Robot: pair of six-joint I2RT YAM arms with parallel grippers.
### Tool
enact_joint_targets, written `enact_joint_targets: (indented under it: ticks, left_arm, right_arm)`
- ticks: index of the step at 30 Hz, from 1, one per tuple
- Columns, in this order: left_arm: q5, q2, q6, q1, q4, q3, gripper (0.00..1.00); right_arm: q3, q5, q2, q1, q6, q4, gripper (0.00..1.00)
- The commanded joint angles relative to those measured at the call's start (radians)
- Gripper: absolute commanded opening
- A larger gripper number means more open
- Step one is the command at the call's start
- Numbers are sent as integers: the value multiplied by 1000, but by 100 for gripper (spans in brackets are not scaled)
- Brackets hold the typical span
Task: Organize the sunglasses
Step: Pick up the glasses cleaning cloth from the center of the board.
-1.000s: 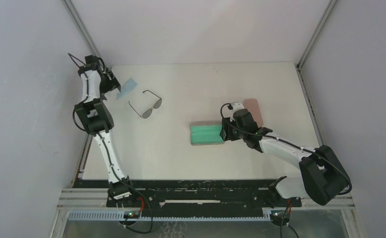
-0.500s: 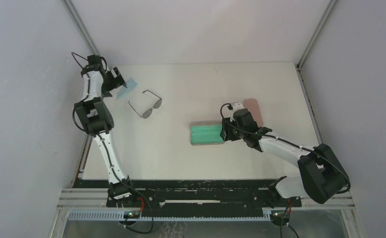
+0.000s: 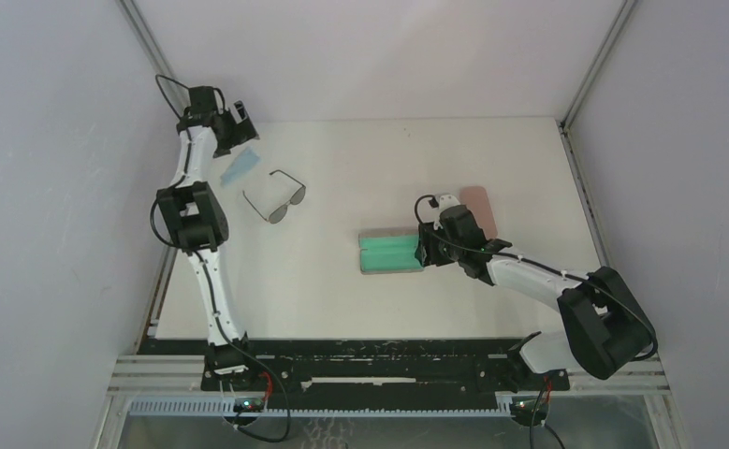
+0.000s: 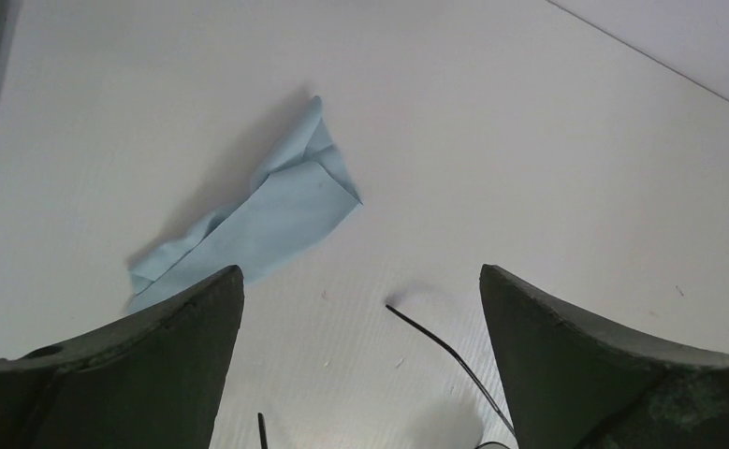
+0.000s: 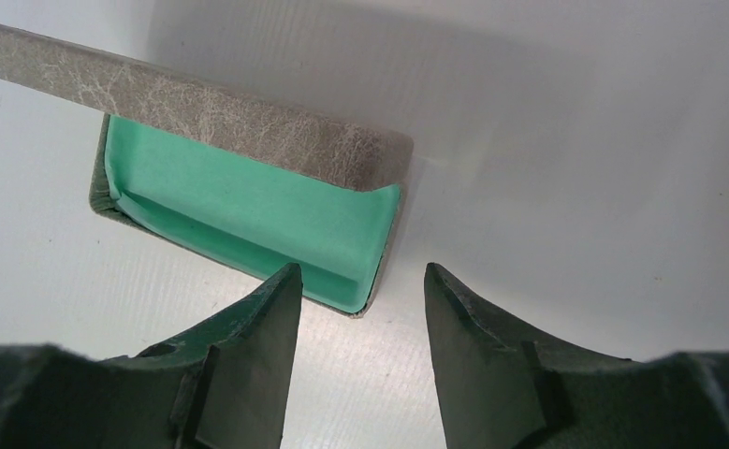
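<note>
One pair of sunglasses (image 3: 276, 199), thin black wire with dark lenses, lies unfolded on the table at the back left. In the left wrist view the thin black temples show, low between my fingers. My left gripper (image 3: 238, 129) (image 4: 361, 273) hangs open and empty above the back left corner, over the cloth and the sunglasses' temples. A grey-brown case (image 3: 390, 251) lies open mid-table, its green lining (image 5: 248, 213) bare. My right gripper (image 3: 422, 250) (image 5: 362, 269) stands open at the case's right end, its tips either side of the near corner, holding nothing.
A crumpled light blue cloth (image 3: 241, 166) (image 4: 267, 213) lies just behind the sunglasses. A pink case (image 3: 480, 208) lies shut behind my right wrist, partly hidden by it. The left wall and the table's back edge are close to my left gripper.
My left gripper has risen from beside the cloth and swung back and to the right, opening fully. The cloth stays on the table. The right arm has not moved.
</note>
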Motion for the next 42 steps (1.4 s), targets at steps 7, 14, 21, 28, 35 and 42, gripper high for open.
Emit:
enact_joint_targets:
  ticks: [7,14,21,28,35,42]
  left_arm:
    - [-94,4,36,18,42,51,100]
    - [-161,1,86,32,38,50,100]
    - [-239,7,111,90,21,40,100]
    - [-229,3,91,156,24,45,100]
    - [-116,9,72,132,14,38,100]
    - [-27,92,55,121,-92,109,100]
  right_arm:
    - [15,-15,26,-8,-7,55,51]
    - [28,-22,41,-10,-9,52,51]
    - [37,-31,60,-14,-14,52,51]
    - [54,-42,80,-15,-19,52,51]
    - [63,-47,95,-15,-20,54,50]
    - [65,-56,105,-15,-16,64,50]
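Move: The blue cleaning cloth lies on the board roughly 11 cm below my open left hand, some 4 cm farther out and 5 cm to the left. The sunglasses lie on the near right side of the cloth, about 5 cm back and 5 cm to the right of my left hand, at about the same depth below. From my right hand, by the open green-lined case, the cloth is some 25 cm ahead and 46 cm to the left. I sweep my left hand left past the cloth towards the board's left side rail, about 14 cm and drifting some 3 cm back, yawing counter-clockwise and lifting its left side. Then I reverse, coming about 4 cm right towards the cloth and starting to dip, with my fingers wide open and touching nothing. My right hand sinks almost 2 cm beside the open case, its fingers still half open. ##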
